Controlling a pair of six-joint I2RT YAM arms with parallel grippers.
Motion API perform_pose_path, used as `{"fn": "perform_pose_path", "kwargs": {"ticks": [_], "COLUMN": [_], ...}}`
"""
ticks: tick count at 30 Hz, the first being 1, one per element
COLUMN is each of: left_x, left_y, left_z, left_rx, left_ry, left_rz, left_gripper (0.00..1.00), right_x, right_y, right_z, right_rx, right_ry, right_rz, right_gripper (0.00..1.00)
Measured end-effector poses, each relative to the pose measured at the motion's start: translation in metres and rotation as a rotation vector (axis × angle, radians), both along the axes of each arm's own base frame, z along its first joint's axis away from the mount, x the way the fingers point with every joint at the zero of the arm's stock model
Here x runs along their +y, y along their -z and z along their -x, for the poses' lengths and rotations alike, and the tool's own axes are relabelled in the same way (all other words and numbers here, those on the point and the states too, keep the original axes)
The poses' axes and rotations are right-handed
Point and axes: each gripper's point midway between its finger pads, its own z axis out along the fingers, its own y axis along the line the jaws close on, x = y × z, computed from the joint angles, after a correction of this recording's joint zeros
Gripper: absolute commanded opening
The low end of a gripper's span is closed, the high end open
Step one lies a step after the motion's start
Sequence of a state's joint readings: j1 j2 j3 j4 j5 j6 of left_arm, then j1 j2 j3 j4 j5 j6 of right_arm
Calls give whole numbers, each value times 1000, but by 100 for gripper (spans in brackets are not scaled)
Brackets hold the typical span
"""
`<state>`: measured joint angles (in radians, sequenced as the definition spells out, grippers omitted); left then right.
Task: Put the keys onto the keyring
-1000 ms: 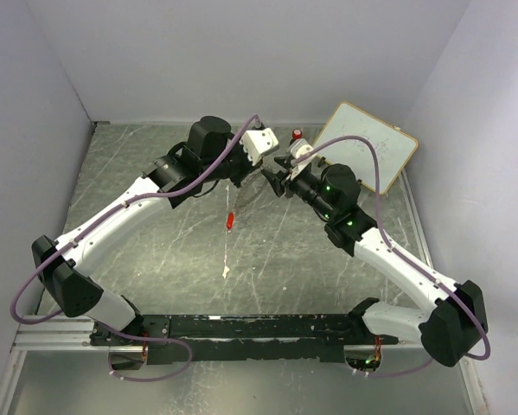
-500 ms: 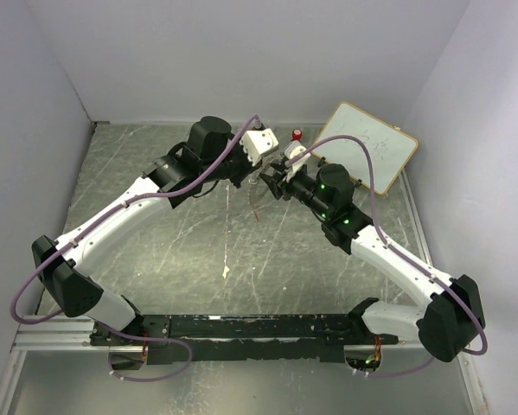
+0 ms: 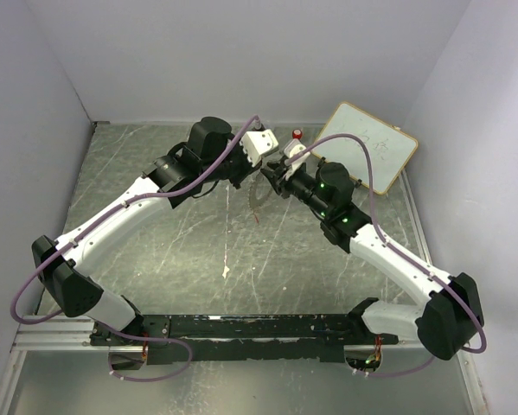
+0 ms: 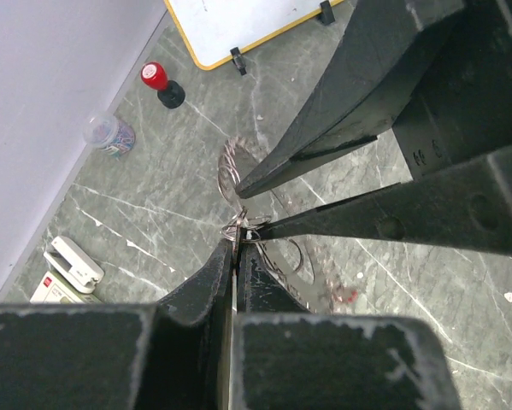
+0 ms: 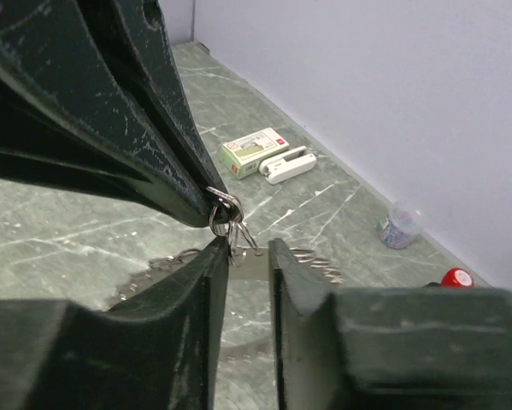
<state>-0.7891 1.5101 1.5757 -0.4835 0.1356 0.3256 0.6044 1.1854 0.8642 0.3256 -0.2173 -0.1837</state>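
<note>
The keyring [image 4: 295,266], a thin toothed metal band, hangs in the air from my left gripper [image 4: 237,236], which is shut on its edge beside a cluster of small split rings [image 5: 225,211]. My right gripper [image 5: 249,249] meets it tip to tip, its jaws a narrow gap apart around those small rings and a flat strip of the keyring [image 5: 314,256]. A red key head [image 3: 257,217] dangles below the two grippers and shows as a red blur [image 4: 350,295] in the left wrist view. Both grippers [image 3: 264,175] meet at the back middle of the table.
A red-topped black cylinder [image 4: 160,84] and a yellow-framed whiteboard [image 3: 371,147] stand at the back right. Along the back wall lie a small jar of coloured bits [image 5: 399,226], a white stapler-like thing [image 5: 285,164] and a green-and-white box [image 5: 254,147].
My right gripper has moved left up to the left gripper's tip and its jaws have narrowed. The hanging red key has swung right, under the two tips. The left arm has stayed put.
</note>
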Motion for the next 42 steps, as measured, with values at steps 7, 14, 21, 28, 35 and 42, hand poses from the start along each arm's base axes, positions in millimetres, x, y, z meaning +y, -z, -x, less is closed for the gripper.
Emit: {"fn": "perform_pose_path", "kwargs": {"ticks": [7,14,21,28,35,42], "left_x": [0,2,4,3,3,1], "left_y": [0,-2,-5,-7,-8,-14], "left_z": [0,-3,-9,-10,-10,-8], "left_rx": [0,-10,-23,-32,-33,-37], "left_ry": [0,-20,-54,-59,-57,-39], "left_rz": [0,2,8,15,16,26], "left_gripper": [7,7,7,7,7,7], "right_x": [3,-7,-16,-16,-13,-9], "right_y": [-2,-12,-32,-32,-25,-21], "right_z": [-1,2,12,12,10,5], "right_rx": [-8,-43,-103,-103,-87,-75], "right_ry": [-3,36,45,44,41,34], "right_rz": [-5,-36,-81,-81,-68,-59], "right_gripper": [0,0,0,0,0,0]}}
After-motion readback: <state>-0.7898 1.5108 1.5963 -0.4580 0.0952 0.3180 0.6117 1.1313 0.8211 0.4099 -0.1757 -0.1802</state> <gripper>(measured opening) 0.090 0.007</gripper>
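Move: The small split rings linked to the one in the left fingertips sit practically at the right hand's point, between its part-open fingers, and about 1 cm ahead, 1 cm right and 1 cm below the left hand. From the right hand, the left fingertips are level forward, some 2 cm left and 1 cm up; the big keyring hangs straight under, its middle about 7 cm down, with the red key roughly 12 cm down, 1 cm back and 1 cm left. The right hand shuts its part-open fingers on the small rings just under the left fingertips, then, keeping the pinch, draws them up about 3 cm with a slighter pull to the right and back, tipping its fingers up some 5 degrees, pauses, and sinks again by about 1 cm, easing forward and left. The left hand keeps its ring pinched, first moving forward about 1 cm with a small turn, then rising to finish about 1.5 cm higher than it began. ##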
